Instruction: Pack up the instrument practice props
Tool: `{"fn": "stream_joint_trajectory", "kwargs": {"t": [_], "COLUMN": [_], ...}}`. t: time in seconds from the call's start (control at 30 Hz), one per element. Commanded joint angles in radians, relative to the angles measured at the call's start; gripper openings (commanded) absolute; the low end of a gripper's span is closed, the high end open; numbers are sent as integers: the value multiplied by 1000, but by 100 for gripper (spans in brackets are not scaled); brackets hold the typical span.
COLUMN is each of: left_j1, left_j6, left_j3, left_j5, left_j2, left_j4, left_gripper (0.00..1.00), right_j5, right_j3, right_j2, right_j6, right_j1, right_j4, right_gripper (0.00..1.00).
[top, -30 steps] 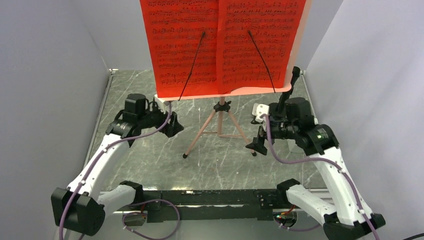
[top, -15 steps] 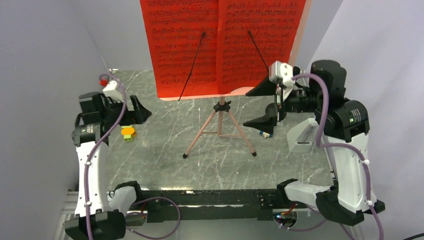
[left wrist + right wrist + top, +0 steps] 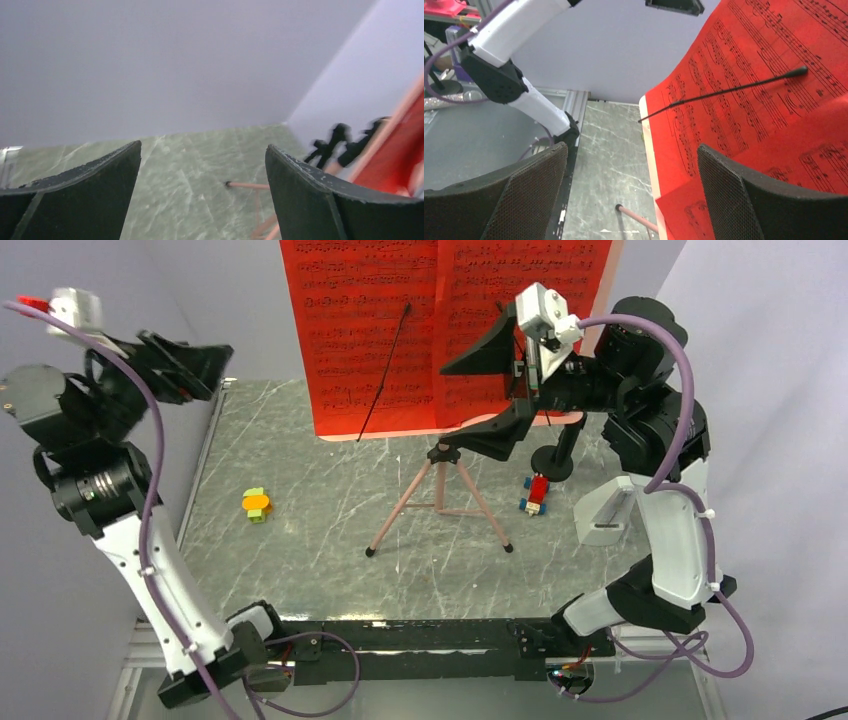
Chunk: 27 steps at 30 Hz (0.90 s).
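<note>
The pink music stand (image 3: 438,498) stands on its tripod mid-table, with two red sheet-music pages (image 3: 375,330) held on its desk by thin black arms. A white wedge-shaped metronome (image 3: 603,512) sits at the table's right edge. My right gripper (image 3: 442,408) hangs open high in front of the right page, touching nothing. Its wrist view shows the pages (image 3: 744,105) behind the right finger and a tripod leg (image 3: 636,218) below the open right gripper (image 3: 632,146). My left gripper (image 3: 215,365) is raised far left, open and empty. Between the left gripper's (image 3: 203,146) fingers lies a tripod leg (image 3: 245,185).
A yellow-orange toy block (image 3: 256,505) lies left of the stand. A red-blue block (image 3: 537,492) lies to its right, beside a black post with a round base (image 3: 555,458). Grey walls close in both sides and the back.
Both arms have risen from the table. The left swung up and out to the far left; the right climbed in front of the right page. Both toy blocks are uncovered.
</note>
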Motion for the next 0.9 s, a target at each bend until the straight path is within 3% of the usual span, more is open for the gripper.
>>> {"fn": "stream_joint_trajectory", "kwargs": {"t": [0.0, 0.07, 0.13, 0.27, 0.4, 0.57, 0.63, 0.77, 0.87], "left_j1": [139, 145, 131, -17, -66, -140, -160, -197, -246], "left_j6": [-640, -704, -820, -707, -697, -620, -575, -487, -467], "left_j3": [-30, 8, 1, 139, 191, 77, 33, -91, -89], "left_j5": [524, 556, 556, 555, 565, 512, 469, 391, 425], "left_j2": [96, 122, 130, 176, 192, 137, 118, 72, 89], "left_j4": [769, 863, 1087, 1025, 1036, 977, 952, 1010, 1040], "left_gripper": [97, 99, 99, 99, 99, 99, 99, 99, 99], "right_j5": [194, 252, 303, 352, 403, 440, 455, 402, 409], "right_j3": [-21, -62, -69, -46, -69, -87, -170, -257, -223], "right_j2": [-30, -46, -41, -7, -9, -1, -28, -64, -33], "right_j6": [109, 122, 123, 106, 84, -12, -4, 14, 20], "right_j1": [84, 131, 165, 201, 215, 237, 238, 240, 247], "right_j4": [101, 125, 130, 122, 113, 90, 160, 250, 239], "right_gripper": [100, 100, 100, 100, 100, 100, 100, 100, 100]}}
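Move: The left page holder, the thin black rod across the red sheet music, has its middle about 8 cm to the right hand's left, 6 cm ahead and 8 cm lower. From that hand the right page holder's middle is some 13 cm right, 6 cm ahead and 8 cm lower; the stand's bottom lip is centred about 15 cm below, 2 cm right. From the left hand, the left holder is roughly 24 cm right, 5 cm back and 5 cm lower. Leftward across the front of the sheet music, the empty right hand closes in on the left page holder by about 5 cm, sinking some 4 cm late and easing a little forward, fingers wide open. The left hand, also open, climbs, then swings right and back past the stand's left side, turning clockwise some 40 degrees and tipping up to face the holder. ##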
